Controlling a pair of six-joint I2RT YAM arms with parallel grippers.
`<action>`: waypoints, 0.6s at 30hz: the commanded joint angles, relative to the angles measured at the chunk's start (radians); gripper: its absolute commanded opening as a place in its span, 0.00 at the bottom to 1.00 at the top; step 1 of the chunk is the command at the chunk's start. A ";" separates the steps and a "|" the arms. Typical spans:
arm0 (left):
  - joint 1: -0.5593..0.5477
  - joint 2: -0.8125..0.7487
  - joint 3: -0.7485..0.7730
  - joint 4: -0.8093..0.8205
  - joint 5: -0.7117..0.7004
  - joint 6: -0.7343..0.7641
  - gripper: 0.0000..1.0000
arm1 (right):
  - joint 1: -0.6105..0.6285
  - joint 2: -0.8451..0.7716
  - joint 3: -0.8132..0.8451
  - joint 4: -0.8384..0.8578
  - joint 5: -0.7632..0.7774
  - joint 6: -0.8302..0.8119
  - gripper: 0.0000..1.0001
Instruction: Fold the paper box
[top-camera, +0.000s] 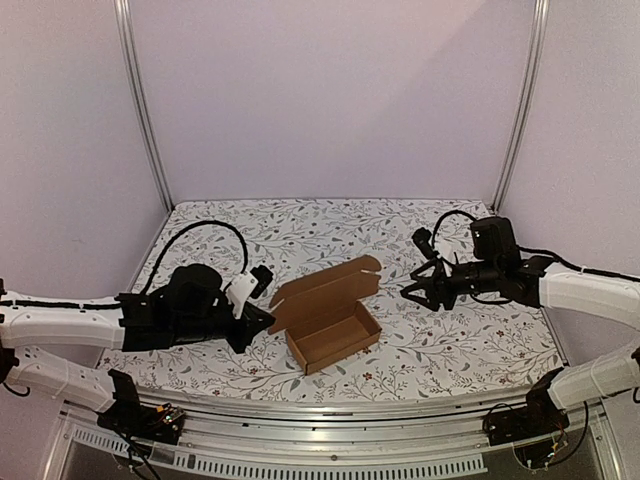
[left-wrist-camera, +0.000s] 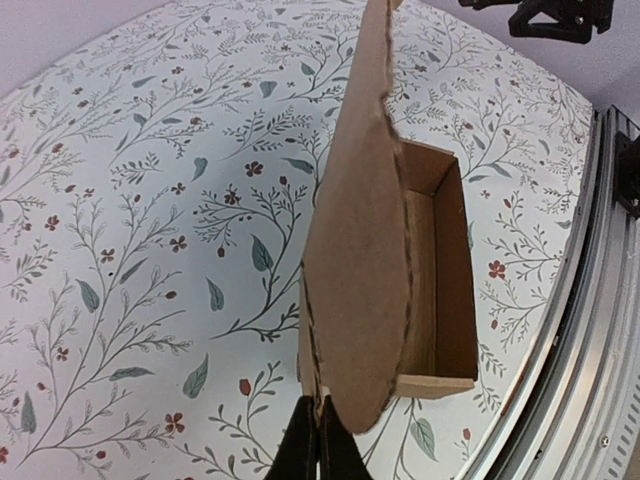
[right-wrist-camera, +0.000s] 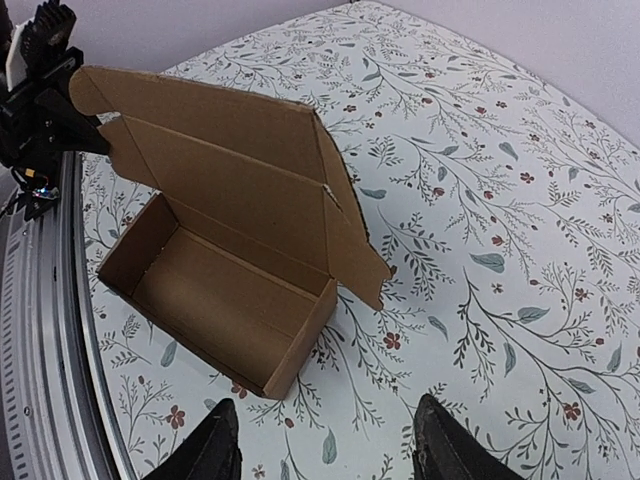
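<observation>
The paper box (top-camera: 335, 335) is a brown cardboard carton standing near the table's middle, its tray formed and its lid (top-camera: 325, 285) raised at the back with side tabs sticking out. My left gripper (top-camera: 266, 319) is at the box's left end. In the left wrist view it (left-wrist-camera: 319, 440) is shut on the thin edge of the lid's left tab (left-wrist-camera: 360, 250). My right gripper (top-camera: 410, 291) is open and empty, to the right of the box and apart from it. In the right wrist view its fingers (right-wrist-camera: 214, 447) are spread wide, short of the box (right-wrist-camera: 215, 295).
A floral cloth (top-camera: 430, 345) covers the table. An aluminium rail (top-camera: 330, 410) runs along the near edge. Purple walls and two metal posts (top-camera: 145, 110) enclose the back and sides. Black cables loop over both arms.
</observation>
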 joint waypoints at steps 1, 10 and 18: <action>0.004 -0.010 -0.015 -0.016 -0.001 0.018 0.00 | 0.005 0.100 0.072 0.054 -0.057 -0.099 0.58; 0.005 -0.011 -0.014 -0.019 0.005 0.019 0.00 | -0.016 0.283 0.195 0.051 -0.164 -0.218 0.58; 0.004 -0.011 -0.010 -0.018 0.004 0.017 0.00 | -0.033 0.397 0.271 0.041 -0.209 -0.242 0.57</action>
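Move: The raised lid's right end is what the right hand goes for, about 9 cm to its left, 5 cm ahead and 4 cm lower. The box tray sits roughly 17 cm to the right hand's left, 7 cm back and 14 cm below. From the left hand, which already pinches the lid's left end, that right end lies some 20 cm to the right and 12 cm ahead, about level. The lid's free right end is approached by the right hand, which travels about 6 cm on a diagonal, forward and left in equal parts, sinking slightly and turning some 10 degrees counter-clockwise, its fingers staying about half open. The left hand stays put with its shut fingers, keeping its pinch on the lid's left end. ##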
